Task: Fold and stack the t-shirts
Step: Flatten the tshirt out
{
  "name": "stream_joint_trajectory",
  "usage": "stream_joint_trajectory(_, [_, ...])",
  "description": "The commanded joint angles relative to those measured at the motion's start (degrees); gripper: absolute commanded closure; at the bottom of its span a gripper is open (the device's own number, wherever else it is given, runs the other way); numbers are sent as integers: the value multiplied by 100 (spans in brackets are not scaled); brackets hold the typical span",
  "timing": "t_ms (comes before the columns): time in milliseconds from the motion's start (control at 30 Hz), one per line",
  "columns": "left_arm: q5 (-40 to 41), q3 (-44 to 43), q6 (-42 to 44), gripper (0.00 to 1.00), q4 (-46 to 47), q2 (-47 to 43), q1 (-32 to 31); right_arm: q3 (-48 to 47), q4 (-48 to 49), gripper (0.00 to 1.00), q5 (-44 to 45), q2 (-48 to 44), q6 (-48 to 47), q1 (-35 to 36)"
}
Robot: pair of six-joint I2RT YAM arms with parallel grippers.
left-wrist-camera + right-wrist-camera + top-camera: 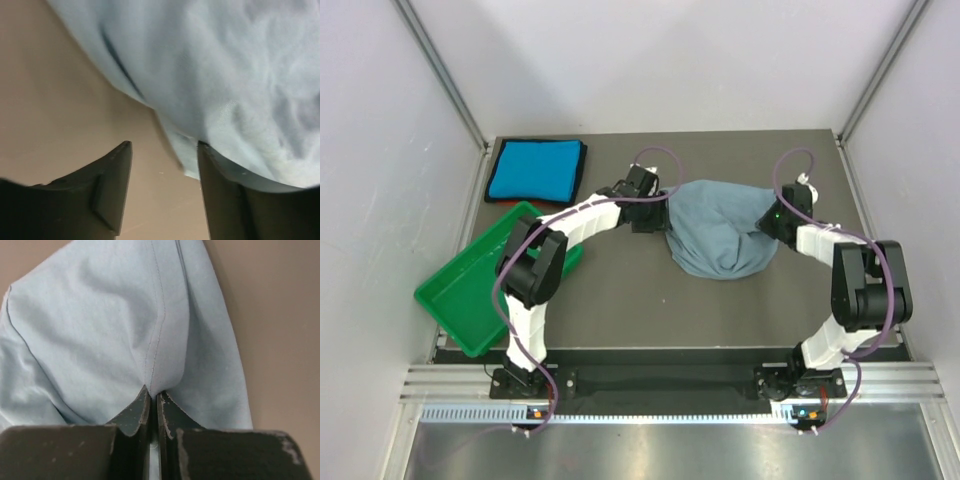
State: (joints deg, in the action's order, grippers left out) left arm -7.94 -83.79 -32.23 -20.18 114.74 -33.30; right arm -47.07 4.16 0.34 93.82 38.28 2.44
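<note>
The grey-blue t-shirt [720, 232] lies bunched in a rounded heap at mid-table. My left gripper [655, 205] is at its left edge, jaws open; in the left wrist view the gripper [165, 146] has the shirt's edge [225, 90] lying against and over its right finger [215, 190], with bare table between the fingers. My right gripper [775, 212] is at the shirt's right edge, shut on a pinched fold of the grey-blue t-shirt [125, 325] beside a seam; the gripper [154, 394] shows cloth between its tips. The turquoise t-shirt [536, 168] lies folded at the back left.
A green plastic tray [445, 295] sits tilted over the table's left edge, next to the left arm's elbow. White walls and metal posts stand behind and beside the dark table [720, 310].
</note>
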Motion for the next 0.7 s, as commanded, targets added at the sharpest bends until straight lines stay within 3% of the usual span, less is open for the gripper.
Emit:
stream_joint_trajectory(0, [723,-41,269,37,-56,-505,60,-557,-29,100,124,-468,-443,-86])
stream_joint_trajectory(167, [558,-234,340,35,85,-233,402,-795,-618,100,247,-1120,-638,-86])
stream_joint_trajectory(433, [-119,-963,305,36,374,602,799,-356,-566,100,81,-2042,-594,-94])
stream_joint_trajectory(667, [-1261,-1728,33,40,945,1542,799,-531,-793,100,168,-2359,-647,-86])
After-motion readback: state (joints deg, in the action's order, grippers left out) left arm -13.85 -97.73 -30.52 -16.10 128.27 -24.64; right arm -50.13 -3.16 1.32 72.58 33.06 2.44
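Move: The grey-blue t-shirt's far-left corner lies about 8 cm ahead of the open left hand, 2 cm to its right and 3 cm below. The shirt's middle is some 5 cm back and 15 cm right of that hand; the folded blue shirt is roughly 13 cm ahead, 31 cm left. From the right hand, already pinching the shirt's right part, that same corner lies about 12 cm ahead and 24 cm left. Right hand keeps its pinch and lifts about 14 cm; open left hand arcs 9 cm forward towards the far-left corner. ##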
